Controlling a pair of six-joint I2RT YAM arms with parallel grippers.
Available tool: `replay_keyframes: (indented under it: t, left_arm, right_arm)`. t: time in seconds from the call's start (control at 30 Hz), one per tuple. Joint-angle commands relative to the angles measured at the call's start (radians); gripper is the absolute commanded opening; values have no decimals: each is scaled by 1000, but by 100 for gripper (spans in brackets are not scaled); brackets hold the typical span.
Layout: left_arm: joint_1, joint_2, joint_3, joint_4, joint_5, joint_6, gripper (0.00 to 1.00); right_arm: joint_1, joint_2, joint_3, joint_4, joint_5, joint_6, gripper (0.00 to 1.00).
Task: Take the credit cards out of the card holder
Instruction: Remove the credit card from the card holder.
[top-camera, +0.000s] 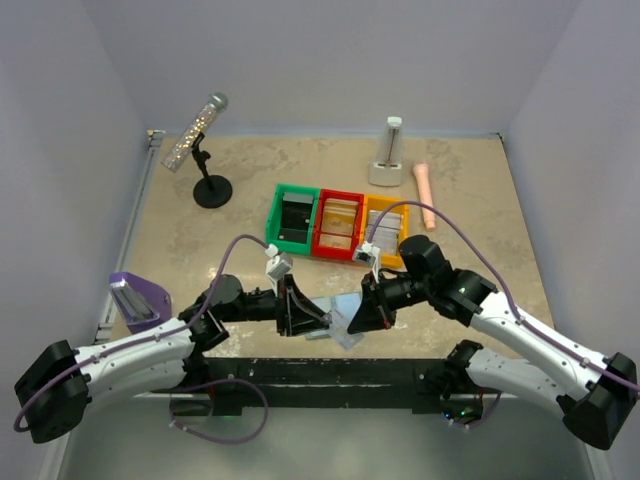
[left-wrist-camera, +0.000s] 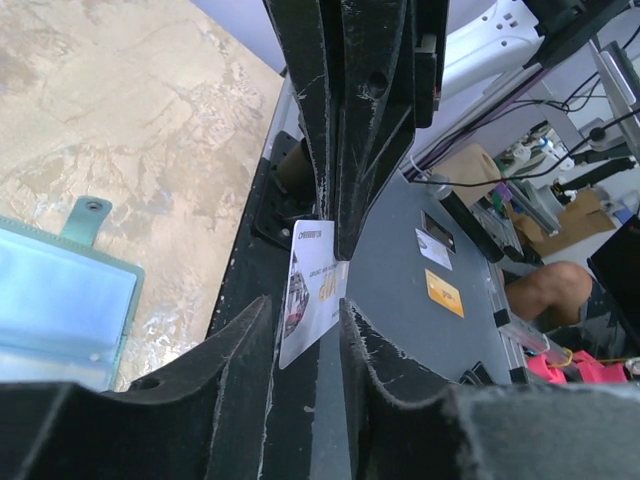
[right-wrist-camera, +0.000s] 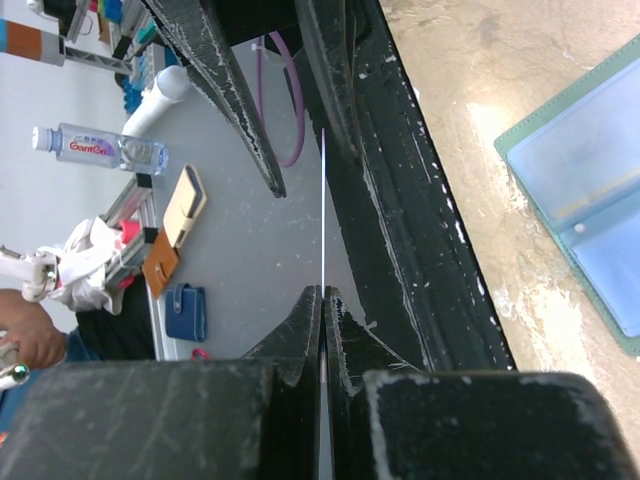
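Note:
The card holder (top-camera: 341, 319) lies open on the table between the two arms, pale blue panels up; a corner of it shows in the left wrist view (left-wrist-camera: 50, 310) and in the right wrist view (right-wrist-camera: 590, 180). My right gripper (right-wrist-camera: 323, 292) is shut on a credit card (right-wrist-camera: 323, 200), seen edge-on as a thin white line. In the left wrist view the same white printed credit card (left-wrist-camera: 318, 275) hangs from the right gripper's fingers (left-wrist-camera: 350, 140) into the gap of my left gripper (left-wrist-camera: 305, 305). The left jaws stand apart around it, the card near one finger. Both grippers (top-camera: 300, 312) (top-camera: 368, 310) meet above the holder.
Green (top-camera: 293, 218), red (top-camera: 338, 224) and yellow (top-camera: 383, 232) bins stand in a row behind the grippers. A microphone on a stand (top-camera: 205, 150) is at the back left, a white device (top-camera: 388, 155) and a pink tube (top-camera: 424, 193) at the back right, a purple object (top-camera: 135, 300) at the left edge.

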Motion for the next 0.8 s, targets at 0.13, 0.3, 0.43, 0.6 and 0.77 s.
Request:
replay_keyframes:
  t: [0.13,0.3,0.43,0.6,0.77]
  left_arm:
    - [5,55,11,135,81,-1,24]
    - [5,75,7,169,85,-11,10]
    - [5,72,-4,178,80,-11,0]
    - [5,40,-29,160,28,-1,0]
    - [5,4,-65,148,-50,-1,0]
  right_arm:
    - [4,-7,41,12,-54,-19,0]
    - [4,-8,44,9,-54,-17,0]
    - [6,-18,56,-18,9,-2,31]
    - [1,-60,84,-61,219,43,52]
    - [-2,-166,36,47,395,66,62]
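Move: Between the two grippers, the credit card is pinched by the right hand, its middle about 3 cm to that hand's left and 1 cm back and below. From the open left fingers it lies about 3 cm to the right and 1 cm back, nearly level, its near edge in their gap. The open card holder lies on the table roughly 4 cm ahead, 2 cm right and 12 cm below the left hand; the red box is some 26 cm ahead, 2 cm right and 10 cm down. Closing on the card's near edge, the left fingers go from under half open to shut while that hand eases back less than 1 cm and mostly returns. The right hand keeps its pinch until the left has the card, then opens to about half and draws off forward about 3 cm, slightly up and to the right, turning clockwise by some 12 degrees. ##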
